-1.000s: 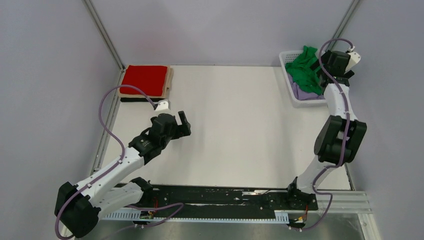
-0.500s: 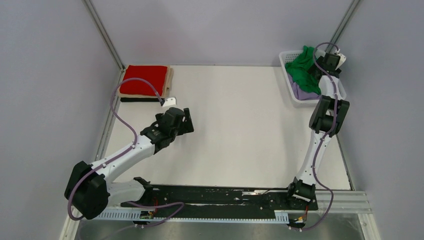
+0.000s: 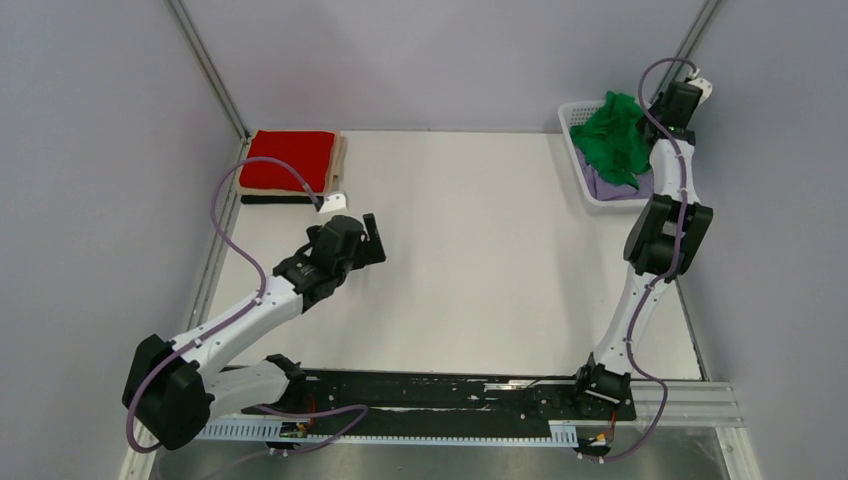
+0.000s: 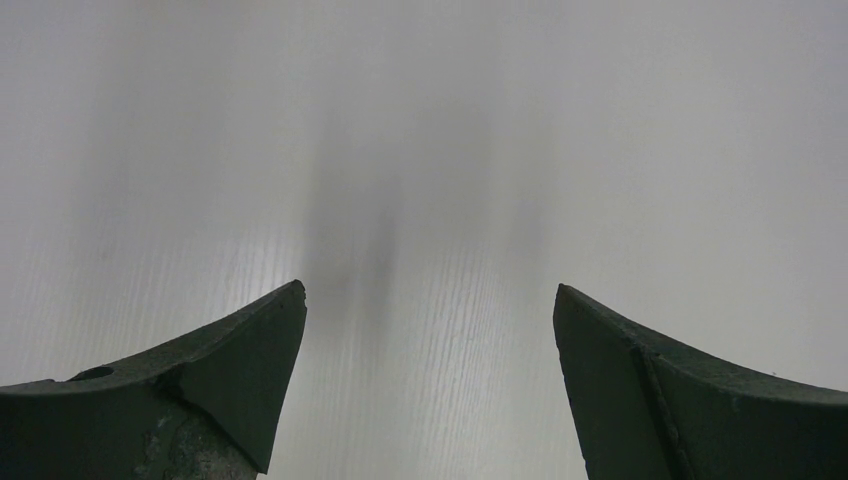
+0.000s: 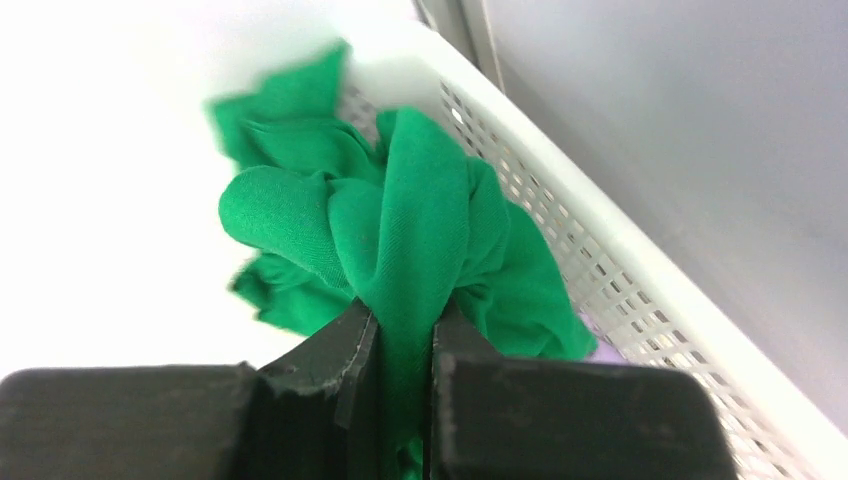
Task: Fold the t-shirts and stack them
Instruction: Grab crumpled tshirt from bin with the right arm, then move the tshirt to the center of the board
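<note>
A crumpled bright green t-shirt [image 3: 615, 140] lies bunched in the white basket [image 3: 572, 113] at the back right, on top of a lilac t-shirt [image 3: 603, 186]. My right gripper [image 3: 657, 120] is at the basket's far right side. In the right wrist view this gripper [image 5: 400, 318] is shut on a fold of the green t-shirt [image 5: 400, 215]. At the back left a folded red t-shirt [image 3: 292, 158] tops a beige one [image 3: 341, 160] and a black one [image 3: 265, 199]. My left gripper [image 3: 372, 240] hovers open over bare table left of centre, and the left wrist view shows nothing between this gripper's [image 4: 430, 295] fingers.
The lattice wall of the basket [image 5: 600, 250] runs close beside the right gripper, with the grey side wall just behind it. Metal frame posts stand at both back corners. The arm bases and a black rail sit along the near edge.
The right gripper went from open to shut on the green t-shirt, and its wrist shifted toward the back of the basket. The left arm drifted slightly and stayed open.
</note>
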`<act>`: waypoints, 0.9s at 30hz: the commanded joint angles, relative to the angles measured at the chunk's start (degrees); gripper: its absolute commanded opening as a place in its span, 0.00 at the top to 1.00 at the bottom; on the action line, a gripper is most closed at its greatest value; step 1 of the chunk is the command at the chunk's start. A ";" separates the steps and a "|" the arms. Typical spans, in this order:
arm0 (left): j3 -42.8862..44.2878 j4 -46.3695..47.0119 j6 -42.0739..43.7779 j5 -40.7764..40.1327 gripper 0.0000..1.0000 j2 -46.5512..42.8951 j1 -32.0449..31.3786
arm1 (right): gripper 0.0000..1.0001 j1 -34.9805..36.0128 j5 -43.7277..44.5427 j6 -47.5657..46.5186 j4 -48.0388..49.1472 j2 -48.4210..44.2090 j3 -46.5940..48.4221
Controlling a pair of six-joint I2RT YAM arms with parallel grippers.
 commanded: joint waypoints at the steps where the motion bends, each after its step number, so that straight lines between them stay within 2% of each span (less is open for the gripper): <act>1: -1.44 1.94 -1.83 -1.60 0.00 -5.11 0.13 | 1.00 1.25 -7.51 -0.64 8.78 -17.73 -3.80; 8: -1.93 0.55 -2.58 -2.75 0.00 -11.69 0.13 | 1.00 7.51 -23.54 -2.01 6.73 -32.23 -8.34; 15: -1.70 -3.74 -3.75 -7.09 0.00 -20.07 0.10 | 1.00 20.57 -35.49 2.44 6.16 -43.64 -12.20; 20: -1.70 -8.28 -4.35 -9.08 0.00 -25.23 0.13 | 1.00 31.24 -42.70 6.86 6.76 -44.74 -11.25; 24: -2.05 -11.96 -6.55 -10.59 0.00 -27.98 0.13 | 1.00 36.41 -49.03 10.40 6.86 -43.25 -8.67; 27: -2.11 -14.14 -8.04 -11.78 0.00 -28.78 0.09 | 1.00 38.76 -47.90 11.42 7.64 -45.12 -11.88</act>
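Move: The right hand, over the far right of the bin, already pinches the green t-shirt. The open middle of the table it is carried towards lies roughly 56 cm to its left, 28 cm back and 16 cm below. The bin's middle is about 8 cm back, 7 cm left and 10 cm down, with the purple t-shirt some 14 cm back, 8 cm left and 12 cm down. From the left hand the green t-shirt is about 25 cm ahead, 63 cm right and slightly lower. Steeply up first, then in a fast sweep left and back, the right arm carries the green t-shirt out of the bin and towards the middle of the table, about 47 cm left and 35 cm higher by the end. Its wrist swings some 80 degrees counter-clockwise and tips upward, the fingers keeping their pinch. The empty left hand, wide open, rises and draws back to its left. ##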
